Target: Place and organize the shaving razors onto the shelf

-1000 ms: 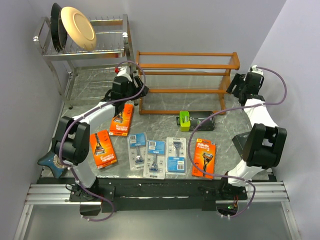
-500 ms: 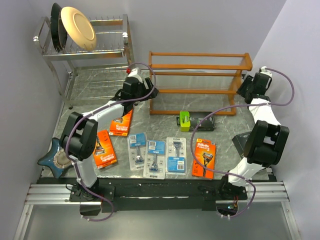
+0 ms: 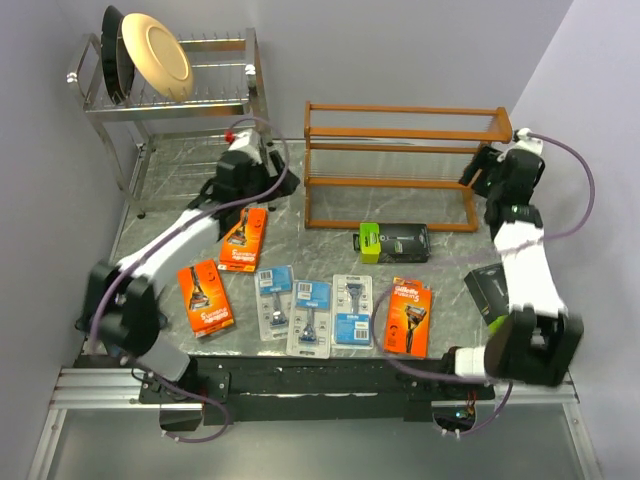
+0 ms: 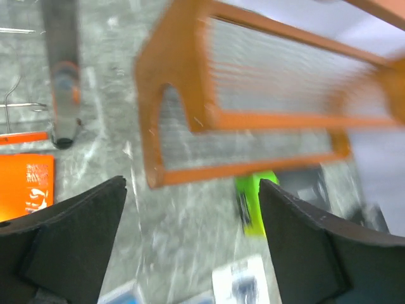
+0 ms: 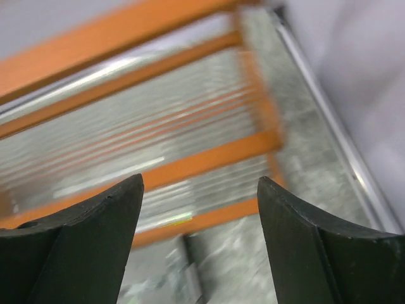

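The shelf (image 3: 405, 165), a low reddish-brown wooden rack, stands at the back centre-right. Flat in front of it are three orange razor packs (image 3: 244, 238) (image 3: 205, 297) (image 3: 408, 316), three pale blue blister cards (image 3: 273, 300) (image 3: 311, 316) (image 3: 352, 310) and a lime-green-and-black box (image 3: 393, 242). Another dark box (image 3: 488, 288) lies partly under the right arm. My left gripper (image 3: 278, 182) is open and empty, a little left of the shelf's left end (image 4: 183, 120). My right gripper (image 3: 473, 175) is open and empty at the shelf's right end (image 5: 190, 158).
A chrome dish rack (image 3: 170, 105) holding plates (image 3: 155, 55) stands at the back left, close behind the left arm. The grey wall runs close along the right arm. In the left wrist view the green box (image 4: 253, 202) lies just past the shelf's foot.
The shelf has slid to the right along the table. The left gripper followed it, then drew back left and opened wider. The right gripper moved right with the shelf's end.
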Robot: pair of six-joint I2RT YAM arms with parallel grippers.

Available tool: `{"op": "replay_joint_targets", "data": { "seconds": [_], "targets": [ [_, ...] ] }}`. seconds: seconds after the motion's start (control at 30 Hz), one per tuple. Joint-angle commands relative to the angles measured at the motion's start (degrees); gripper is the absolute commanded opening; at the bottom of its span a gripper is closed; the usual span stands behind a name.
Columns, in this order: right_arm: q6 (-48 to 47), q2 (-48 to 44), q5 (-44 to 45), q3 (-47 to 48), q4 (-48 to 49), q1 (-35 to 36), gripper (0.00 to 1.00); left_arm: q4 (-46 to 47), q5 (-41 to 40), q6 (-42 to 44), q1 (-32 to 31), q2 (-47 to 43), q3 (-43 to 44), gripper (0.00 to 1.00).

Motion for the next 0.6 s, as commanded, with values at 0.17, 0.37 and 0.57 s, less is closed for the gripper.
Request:
{"op": "replay_joint_targets", "data": {
  "seconds": [0.17, 0.37, 0.57],
  "targets": [
    [6.03, -16.47, -2.45, -9.37, -15.86, 8.02, 0.76, 19.08, 39.19, 5.09, -2.24, -0.4, -14.19, 0.64],
    [0.22, -18.77, -13.19, -17.46, -15.52, 16.9, 0.77, 27.96, 43.27, -6.05, -5.41, 15.59, -9.98, 0.63],
    [2.95, -16.21, -15.57, -19.66, -14.47, 17.35, 0.78, 36.22, 36.42, -19.14, -7.78, 24.23, -6.55, 0.63]
  ]
}}
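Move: The black razor box with the green end lies about 23 cm left of the right hand, 8 cm back and 23 cm below. From the left hand it is some 28 cm to the right, 9 cm back and 19 cm below. The shelf's front bottom rail runs about 4 cm beyond the box. The clear blister pack is roughly 16 cm nearer the bases than the box and 10 cm left of it; the orange Fusion5 box is also 17 cm nearer, 4 cm right of it. Back and slightly up first, both hands draw away from the shelf, then swing inward and down towards the black razor box. The right travels about 16 cm left, ending open above the box's right part; the left sinks some 15 cm while moving right and back, its fingers partly closing. Both wrists tip down and turn inward, the left clockwise, the right counter-clockwise. ##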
